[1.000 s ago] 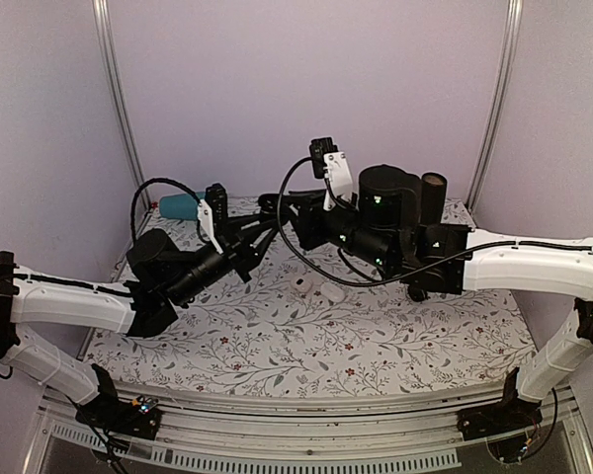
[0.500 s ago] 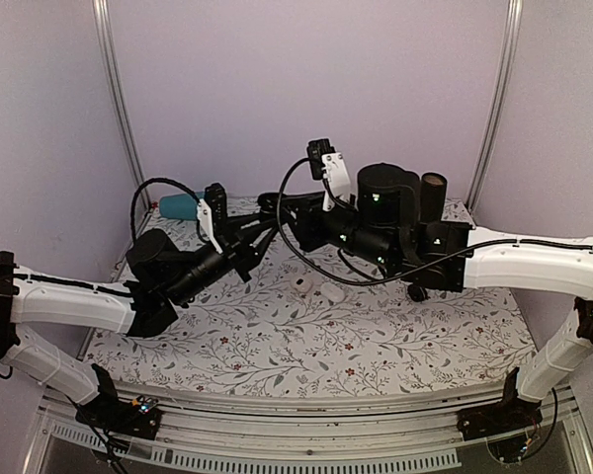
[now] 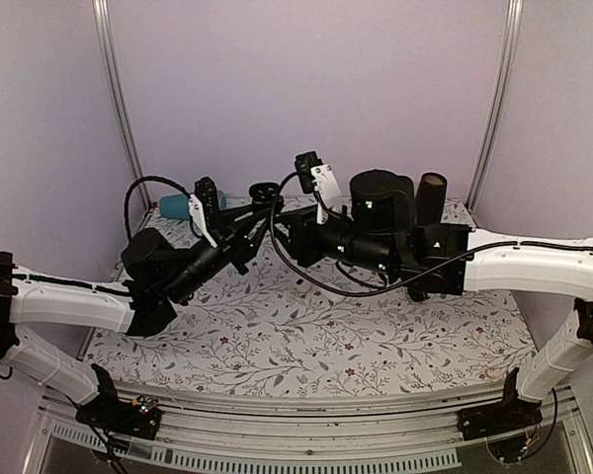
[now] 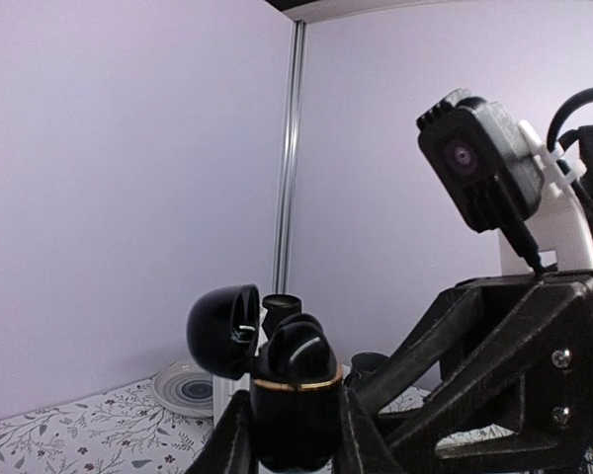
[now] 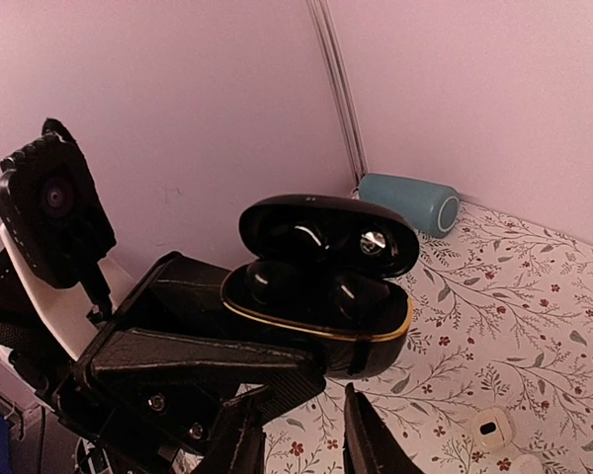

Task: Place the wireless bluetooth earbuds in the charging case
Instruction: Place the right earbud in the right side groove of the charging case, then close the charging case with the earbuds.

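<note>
The black charging case is held up in the air in my left gripper, which is shut on its lower body. Its lid stands open. Two black earbuds sit side by side in the case's wells, above the gold rim. The case also shows in the left wrist view and in the top view. My right gripper is open and empty, with its jaws just below and in front of the case. It faces my left gripper in mid-air.
A teal cylinder lies at the back left of the flowered table. Small white pebble-like items lie on the cloth below. Black cylinders stand at the back right. A grey plate is at the back.
My left gripper has lifted the case higher and tilted it up. My right gripper has moved left and down.
</note>
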You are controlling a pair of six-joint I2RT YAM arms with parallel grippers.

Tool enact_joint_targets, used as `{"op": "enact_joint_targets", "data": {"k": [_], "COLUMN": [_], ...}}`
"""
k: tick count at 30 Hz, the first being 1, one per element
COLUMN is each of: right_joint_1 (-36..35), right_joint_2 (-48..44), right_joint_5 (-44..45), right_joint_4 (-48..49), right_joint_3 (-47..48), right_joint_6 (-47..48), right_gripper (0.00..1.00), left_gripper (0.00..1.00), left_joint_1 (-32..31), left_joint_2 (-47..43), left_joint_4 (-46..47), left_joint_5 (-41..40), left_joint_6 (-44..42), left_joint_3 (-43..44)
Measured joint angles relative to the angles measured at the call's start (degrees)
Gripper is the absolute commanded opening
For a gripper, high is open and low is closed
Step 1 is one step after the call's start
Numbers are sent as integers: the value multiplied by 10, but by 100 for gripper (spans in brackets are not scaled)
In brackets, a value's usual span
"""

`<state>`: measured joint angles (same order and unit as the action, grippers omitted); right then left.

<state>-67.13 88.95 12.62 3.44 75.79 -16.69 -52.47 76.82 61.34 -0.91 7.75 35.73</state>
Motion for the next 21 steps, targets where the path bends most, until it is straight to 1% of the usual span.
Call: {"op": "enact_joint_targets", "data": {"k": [6,11,18,21], "right_joint_1": [3,12,25,31], "right_joint_2": [-3,-26,-52,-59], "right_joint_5": [-5,-22,-64,-83], "right_joint_4": [-8,-9,-8,-9], "right_joint_3": [0,-6,-14,-16], "right_joint_6": [-3,-4,9,17], "right_gripper": [32,39,53,63], "left_gripper": [0,0,0,0], "left_joint_1": [0,2,6,15], "left_joint_2": [-2,-4,-9,-20], "left_joint_4": [5,9,2,-1], "left_joint_5": [3,8,40,68], "left_joint_6": [0,3,9,13], "left_joint_3": [0,0,0,0]}}
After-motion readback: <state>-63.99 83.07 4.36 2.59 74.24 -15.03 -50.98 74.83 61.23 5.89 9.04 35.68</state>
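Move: The open charging case, both earbuds already in its grooves, sits in the left fingertips, its middle about 1 cm ahead, 1 cm to the right and 2 cm above that hand's point. From the right hand it is some 3 cm ahead, 3 cm left and 2 cm up. On the table roughly 31 cm below the right hand, a small white box lies 7 cm ahead and 4 cm right, a white oval piece 5 cm ahead and 11 cm right. Back the right gripper off from the charging case, up and to the right by about 4 cm in all, starting slowly, and spread its fingers from narrow to about half open as it leaves, with only a slight wrist turn. Keep the left fingers shut on the case, easing it a good centimetre back and up. ##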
